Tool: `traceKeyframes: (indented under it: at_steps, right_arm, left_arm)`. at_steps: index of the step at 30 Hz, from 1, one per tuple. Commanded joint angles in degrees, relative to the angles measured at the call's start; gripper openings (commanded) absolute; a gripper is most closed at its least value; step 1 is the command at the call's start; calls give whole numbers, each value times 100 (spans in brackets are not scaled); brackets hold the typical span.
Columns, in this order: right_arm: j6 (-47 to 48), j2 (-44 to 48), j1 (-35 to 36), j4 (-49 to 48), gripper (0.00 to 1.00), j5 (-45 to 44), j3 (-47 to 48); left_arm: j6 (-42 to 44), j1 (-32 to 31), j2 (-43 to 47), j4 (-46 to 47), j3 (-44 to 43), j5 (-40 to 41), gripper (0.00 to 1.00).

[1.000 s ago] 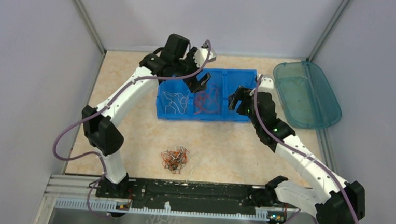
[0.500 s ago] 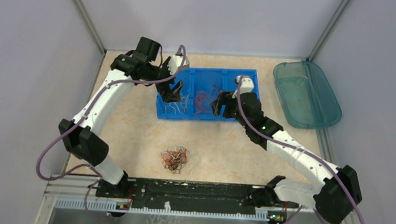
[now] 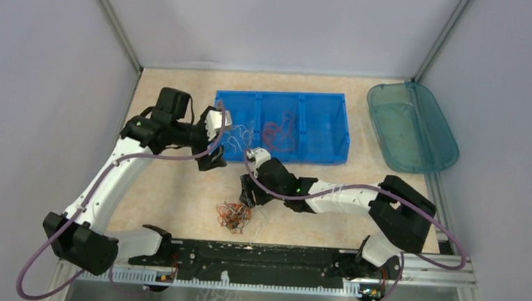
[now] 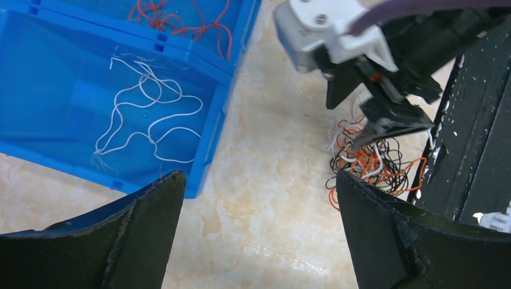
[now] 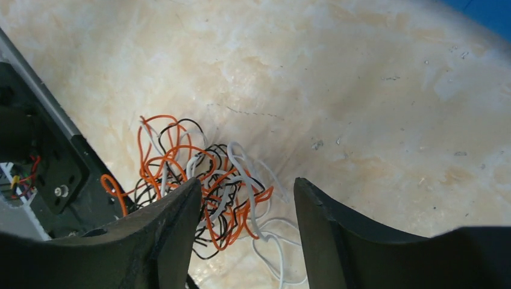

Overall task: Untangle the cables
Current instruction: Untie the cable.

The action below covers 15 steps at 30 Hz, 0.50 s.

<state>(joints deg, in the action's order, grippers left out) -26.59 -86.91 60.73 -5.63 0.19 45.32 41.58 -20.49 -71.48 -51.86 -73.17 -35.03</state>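
A tangle of thin orange, black and white cables [image 3: 235, 216] lies on the table by the near rail. My right gripper [image 3: 247, 198] hangs just above the tangle's far edge. In the right wrist view its jaws [image 5: 247, 183] stand open, with loops of the tangle [image 5: 205, 180] between and below them and nothing pinched. My left gripper [image 3: 213, 163] hovers off the blue bin's near-left corner. It is wide open [image 4: 258, 180] over bare table, with the tangle [image 4: 370, 159] to its right.
The blue three-part bin [image 3: 344, 131] holds loose white cables [image 3: 239, 136] in its left part and red ones [image 3: 280, 132] in the middle. A teal tray [image 3: 411, 126] sits at the far right. The black base rail [image 3: 257, 255] runs just in front of the tangle.
Both arms swung from the bin toward the near side. The right gripper dropped to the tangle and its jaws narrowed a little. The left gripper drew back off the bin.
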Motion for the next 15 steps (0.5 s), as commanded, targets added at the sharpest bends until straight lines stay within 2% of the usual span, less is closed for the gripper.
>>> traceKeyframes:
  at_steps: [1,7,15]
  right_arm:
    - [-138,-298,1,-613,55,-1,339]
    - [-150,-335,-8,-831,27,-326,341]
    - [-225,268,-55,-992,14,-580,118]
  left_arm:
    - [285,11,525,513,658,-284,100]
    - [624,1,1246,824,1535,-450,100]
    - [837,6,1571,898,1878,-467,100]
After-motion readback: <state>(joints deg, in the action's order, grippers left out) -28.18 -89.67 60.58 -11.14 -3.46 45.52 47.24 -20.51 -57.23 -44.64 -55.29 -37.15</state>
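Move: The right hand hovers over the forward edge of the tangle: the white loop it goes for is about 3 cm below its fingertips, 1 cm back and 1 cm left, and the tangle's middle some 6 cm back, 3 cm left. The tray's left compartment is about 20 cm ahead and 3 cm left. From the left hand, the white loop lies roughly 10 cm back, 4 cm right and 18 cm down. Down nearly 2 cm at first, the right hand shuts its half-open fingers onto the white loop at the tangle's forward edge, then rises by as much again and eases about 2 cm forward with the fingers almost shut. Meanwhile the left hand, empty and wide open, travels back and down about 5 cm towards the tangle from beside the tray, then halts. ##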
